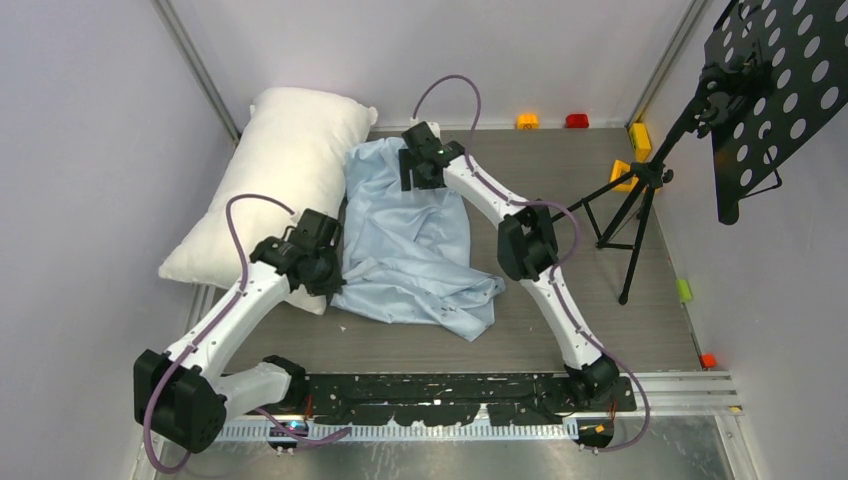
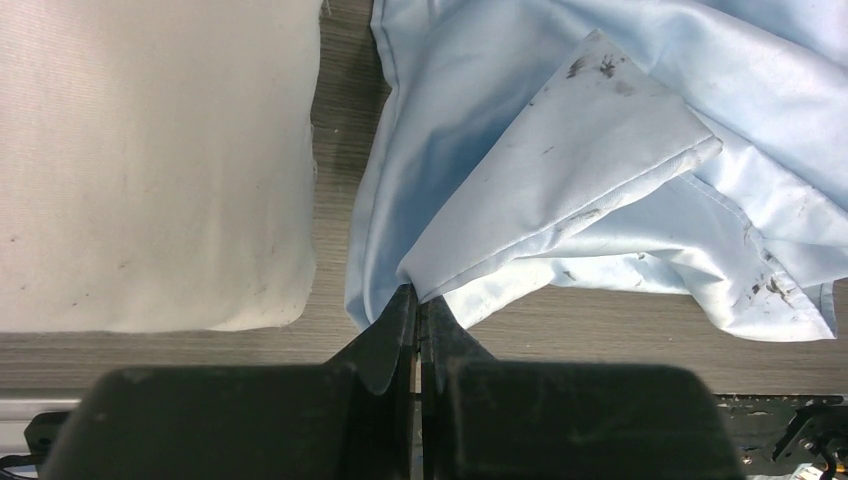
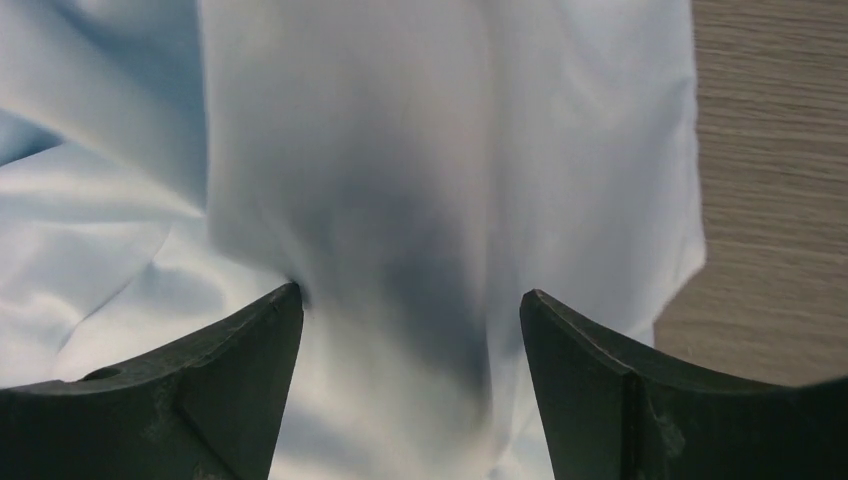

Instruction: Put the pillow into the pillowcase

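Observation:
The plump white pillow (image 1: 265, 185) lies at the back left of the table, slanting toward the wall. Beside it, in the middle, spreads the wrinkled light blue pillowcase (image 1: 410, 245) with dark smudges on its folds. My left gripper (image 2: 417, 292) is shut on a hem of the pillowcase (image 2: 560, 170) at its near left edge, right next to the pillow's corner (image 2: 150, 160). My right gripper (image 3: 410, 300) hovers over the far end of the pillowcase (image 3: 380, 150), jaws wide apart, cloth below them but not pinched.
A black tripod stand (image 1: 640, 200) with a perforated black panel (image 1: 775, 90) stands at the right. Small yellow, red, green and orange blocks (image 1: 527, 121) lie along the back and right edges. Walls close in left and behind.

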Action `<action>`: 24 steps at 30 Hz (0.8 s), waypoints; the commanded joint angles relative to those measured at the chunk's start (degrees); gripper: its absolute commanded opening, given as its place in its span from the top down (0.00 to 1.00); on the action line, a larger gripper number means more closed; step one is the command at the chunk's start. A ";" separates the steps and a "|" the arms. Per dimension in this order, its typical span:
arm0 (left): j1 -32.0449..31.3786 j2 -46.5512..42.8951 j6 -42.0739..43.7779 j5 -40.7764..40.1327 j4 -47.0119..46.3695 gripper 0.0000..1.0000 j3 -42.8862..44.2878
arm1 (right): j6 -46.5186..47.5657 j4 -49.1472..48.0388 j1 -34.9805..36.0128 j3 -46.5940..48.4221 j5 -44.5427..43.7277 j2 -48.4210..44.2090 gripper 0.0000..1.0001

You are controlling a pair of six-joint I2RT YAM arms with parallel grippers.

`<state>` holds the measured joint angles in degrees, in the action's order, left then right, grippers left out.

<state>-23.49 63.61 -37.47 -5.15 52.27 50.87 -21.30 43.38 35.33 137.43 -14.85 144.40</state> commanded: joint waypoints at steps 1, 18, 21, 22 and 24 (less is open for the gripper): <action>0.08 -0.78 0.53 0.35 1.40 1.00 3.01 | 0.91 0.32 -0.51 8.67 1.30 4.30 0.17; 0.06 18.38 7.77 1.81 -2.91 0.98 19.85 | -8.09 12.04 -20.42 -7.27 -26.34 -17.35 1.00; -0.35 24.07 9.31 2.47 -2.04 0.62 27.75 | -8.86 13.81 -23.86 -7.44 -23.17 -18.26 1.00; -0.57 25.13 9.61 2.91 -1.83 0.52 29.45 | -8.56 14.89 -23.92 -6.37 -22.69 -17.57 0.98; -1.74 25.66 10.04 3.17 -1.74 0.36 31.67 | -8.29 16.62 -23.83 -4.70 -20.50 -16.90 0.86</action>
<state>-23.79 89.19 -29.85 -3.40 51.16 77.19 -28.60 56.29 9.74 130.47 -35.83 127.96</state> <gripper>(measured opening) 0.541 0.057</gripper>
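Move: The pillowcase's far right part, which the right fingers close on next, lies some 5 cm below the right hand and hardly off to either side. From there the pillow's middle is about 33 cm to the left and level; the yellow block lies roughly 24 cm to the right and 15 cm farther out. That same part is about 24 cm ahead and 21 cm to the right of the left hand, which already holds the near left corner; the pillow is 22 cm ahead and 13 cm to its left. The pillowcase's far part is pinched as the wide-open right gripper sinks about 5 cm and shuts, then swept over 30 cm to the right and lifted, away from the pillow, the hand turning some 45 degrees clockwise. The left hand eases its corner up, speeds forward and right after the cloth, and near the end opens and lets go. ##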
